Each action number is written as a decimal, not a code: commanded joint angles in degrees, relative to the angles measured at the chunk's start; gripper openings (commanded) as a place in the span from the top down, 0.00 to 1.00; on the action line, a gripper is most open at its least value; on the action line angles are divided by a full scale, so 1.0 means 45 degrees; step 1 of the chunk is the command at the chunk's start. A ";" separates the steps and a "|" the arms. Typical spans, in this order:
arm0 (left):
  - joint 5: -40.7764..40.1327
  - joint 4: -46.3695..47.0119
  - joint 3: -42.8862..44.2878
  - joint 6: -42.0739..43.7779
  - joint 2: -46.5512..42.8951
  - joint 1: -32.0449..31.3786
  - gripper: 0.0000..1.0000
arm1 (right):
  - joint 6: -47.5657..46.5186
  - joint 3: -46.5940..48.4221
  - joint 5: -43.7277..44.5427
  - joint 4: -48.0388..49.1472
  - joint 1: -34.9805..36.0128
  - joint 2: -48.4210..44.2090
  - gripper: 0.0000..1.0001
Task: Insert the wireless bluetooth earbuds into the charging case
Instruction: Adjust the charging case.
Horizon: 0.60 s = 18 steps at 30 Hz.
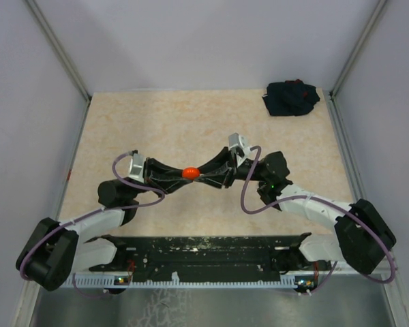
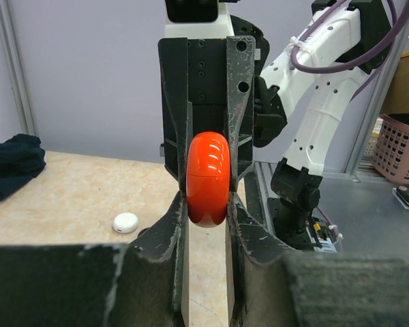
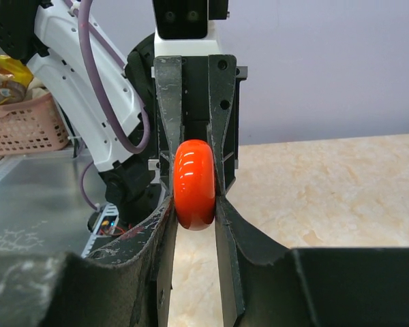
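A glossy red round charging case (image 1: 189,173), closed, hangs above the middle of the table between both grippers. My left gripper (image 1: 180,173) comes at it from the left and my right gripper (image 1: 200,175) from the right, fingertips meeting around it. In the left wrist view the left gripper (image 2: 208,204) is shut on the lower half of the red case (image 2: 208,167). In the right wrist view the right gripper (image 3: 194,204) presses both sides of the same case (image 3: 194,174). The earbuds are out of view.
A small white round case (image 2: 125,223) lies on the beige tabletop (image 1: 157,122) to the left of the red case in the left wrist view. A dark cloth bundle (image 1: 291,99) sits at the far right corner. A pink basket (image 2: 399,150) stands beyond the table's near edge.
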 commanded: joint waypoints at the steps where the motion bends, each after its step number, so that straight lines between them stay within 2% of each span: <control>1: 0.0137 0.3349 0.0283 0.0250 0.0070 -0.0220 1.00 | 0.0776 0.0112 -0.0215 0.1480 0.0285 0.0224 0.72; 5: 0.0142 0.3348 0.0169 0.0261 0.0138 -0.0227 0.96 | 0.0600 0.0209 -0.0193 0.0924 0.0285 0.0109 0.83; 7: 0.0132 0.3364 0.0105 0.0316 0.0182 -0.0217 0.88 | 0.0287 0.0286 -0.0210 0.0293 0.0207 -0.0045 0.97; 8: 0.0111 0.3364 0.0056 0.0330 0.0167 -0.0227 0.81 | 0.0114 0.0324 -0.0229 -0.0042 0.0148 -0.0176 1.00; 10: 0.0162 0.3311 -0.0103 0.0275 0.0060 -0.0221 0.69 | -0.0323 0.0411 -0.0232 -0.0914 -0.0025 -0.0525 1.00; 11: 0.0217 0.3143 -0.0179 0.0266 -0.0039 -0.0215 0.67 | -0.0663 0.0505 -0.0232 -0.1621 -0.0110 -0.0719 1.00; 18: 0.0384 -0.1948 -0.0009 0.1956 -0.1924 -0.0163 0.48 | -0.4102 0.1991 -0.0157 -0.8107 -0.0328 -0.1670 1.00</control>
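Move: The red charging case is between the two grippers, already pinched by the left fingers: its middle is about 2 cm to the right of the left hand, level fore-and-aft and some 1 cm higher. From the right hand it lies about 2 cm to the left, likewise 1 cm up, between those fingertips. On the table some 28 cm below, the white case is about 25 cm right and 12 cm ahead of the right hand, the black case about 22 cm right and 7 cm ahead. The right fingers close the last bit onto the red case and pinch it with rising effort while the left fingers keep their hold; then the left fingers spread and let go, that hand easing back just under 1 cm. The right hand keeps its grip and sinks about 1 cm, drifting slightly right, its fingertips dipping some 8 degrees. ##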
